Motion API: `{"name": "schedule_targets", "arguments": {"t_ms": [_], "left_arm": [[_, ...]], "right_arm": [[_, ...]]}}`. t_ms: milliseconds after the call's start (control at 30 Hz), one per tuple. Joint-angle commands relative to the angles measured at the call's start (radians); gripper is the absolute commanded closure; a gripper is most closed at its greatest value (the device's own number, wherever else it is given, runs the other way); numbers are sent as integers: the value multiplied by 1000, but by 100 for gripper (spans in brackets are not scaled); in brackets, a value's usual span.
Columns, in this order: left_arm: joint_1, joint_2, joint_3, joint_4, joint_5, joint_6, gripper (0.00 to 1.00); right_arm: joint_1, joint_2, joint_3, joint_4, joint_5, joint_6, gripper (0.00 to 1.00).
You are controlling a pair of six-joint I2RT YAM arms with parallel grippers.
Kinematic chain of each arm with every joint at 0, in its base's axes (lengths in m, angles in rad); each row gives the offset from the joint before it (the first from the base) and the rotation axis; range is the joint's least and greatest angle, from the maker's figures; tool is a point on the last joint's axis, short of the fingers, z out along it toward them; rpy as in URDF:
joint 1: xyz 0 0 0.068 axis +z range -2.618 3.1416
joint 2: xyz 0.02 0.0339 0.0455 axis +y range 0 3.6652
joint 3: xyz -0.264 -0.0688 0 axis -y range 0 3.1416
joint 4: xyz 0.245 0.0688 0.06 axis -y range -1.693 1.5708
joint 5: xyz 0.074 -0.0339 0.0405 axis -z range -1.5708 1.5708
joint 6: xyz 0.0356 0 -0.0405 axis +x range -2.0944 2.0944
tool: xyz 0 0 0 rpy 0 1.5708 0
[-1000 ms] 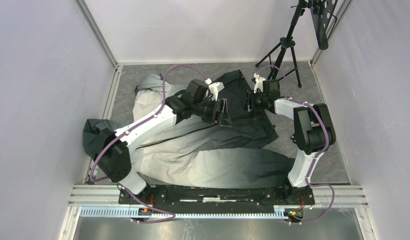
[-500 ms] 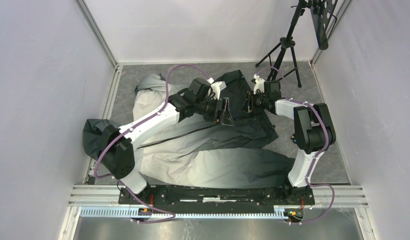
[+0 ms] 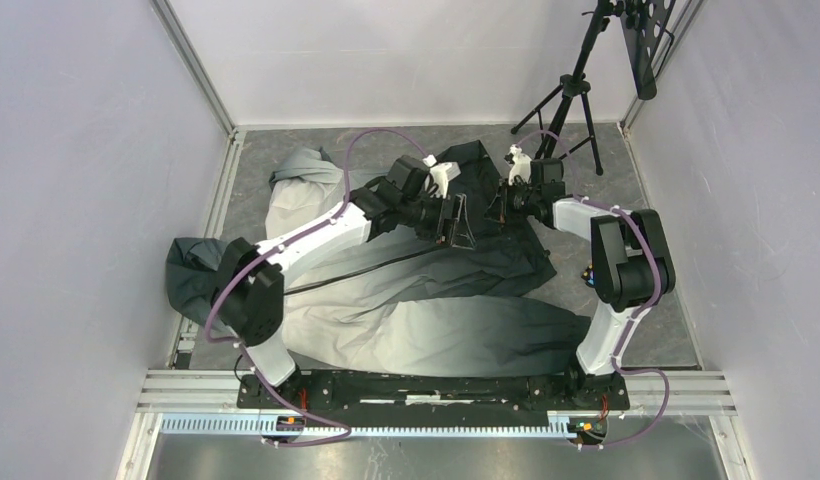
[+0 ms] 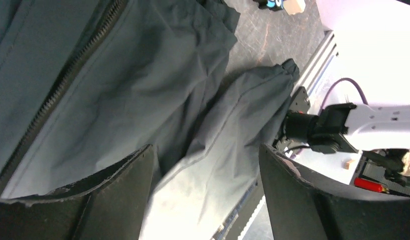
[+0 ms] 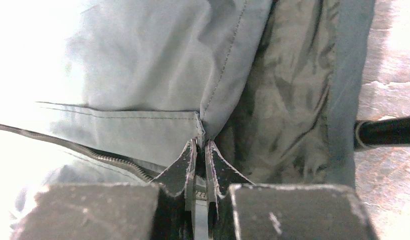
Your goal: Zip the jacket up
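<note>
The jacket (image 3: 426,310) lies spread on the table, pale grey near me and shading to black at the far end. Its zipper (image 3: 366,268) runs closed across the front. My right gripper (image 3: 497,210) is down at the dark far end. In the right wrist view it (image 5: 200,145) is shut on the jacket's (image 5: 143,75) edge corner, right where the zipper (image 5: 108,159) ends. My left gripper (image 3: 462,224) hovers just left of it, open. Between its wide jaws (image 4: 205,150) only jacket fabric (image 4: 118,90) and a sleeve show below, with the zipper (image 4: 53,100) off to the left.
A black tripod (image 3: 571,90) stands at the far right corner beside a dark stand (image 3: 646,40). White walls close in both sides. An aluminium rail (image 3: 436,390) runs along the near edge, and a dark sleeve cuff (image 3: 186,270) hangs at the left rail.
My right gripper has closed onto the jacket's edge corner. My left arm has reached farther right and away from me, bringing its open gripper closer to the right one.
</note>
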Motion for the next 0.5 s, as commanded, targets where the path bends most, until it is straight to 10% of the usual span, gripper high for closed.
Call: {"name": "schedule_targets", "arguments": {"t_ms": [0,467], "left_arm": [[8,76,74,140,-20,111,17],[94,286,189,346,189,561,18]], "right_arm": [[-2,-43,50,-14,-143,55,100],[-62,-75,-38,220,-408,343,100]]}}
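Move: The jacket edge, already pinched in the right fingers, lies about 13 cm ahead of the open left hand, 8 cm to its right and 13 cm below. The zipper's near end sits roughly 4 cm back from the right hand, level with it sideways and 3 cm lower. The tripod foot stands some 7 cm ahead of the right hand, 5 cm to its right and 4 cm lower. Left hand, open, reaches about 9 cm forward and slightly down towards the jacket edge, which the right lifts 5 cm. ##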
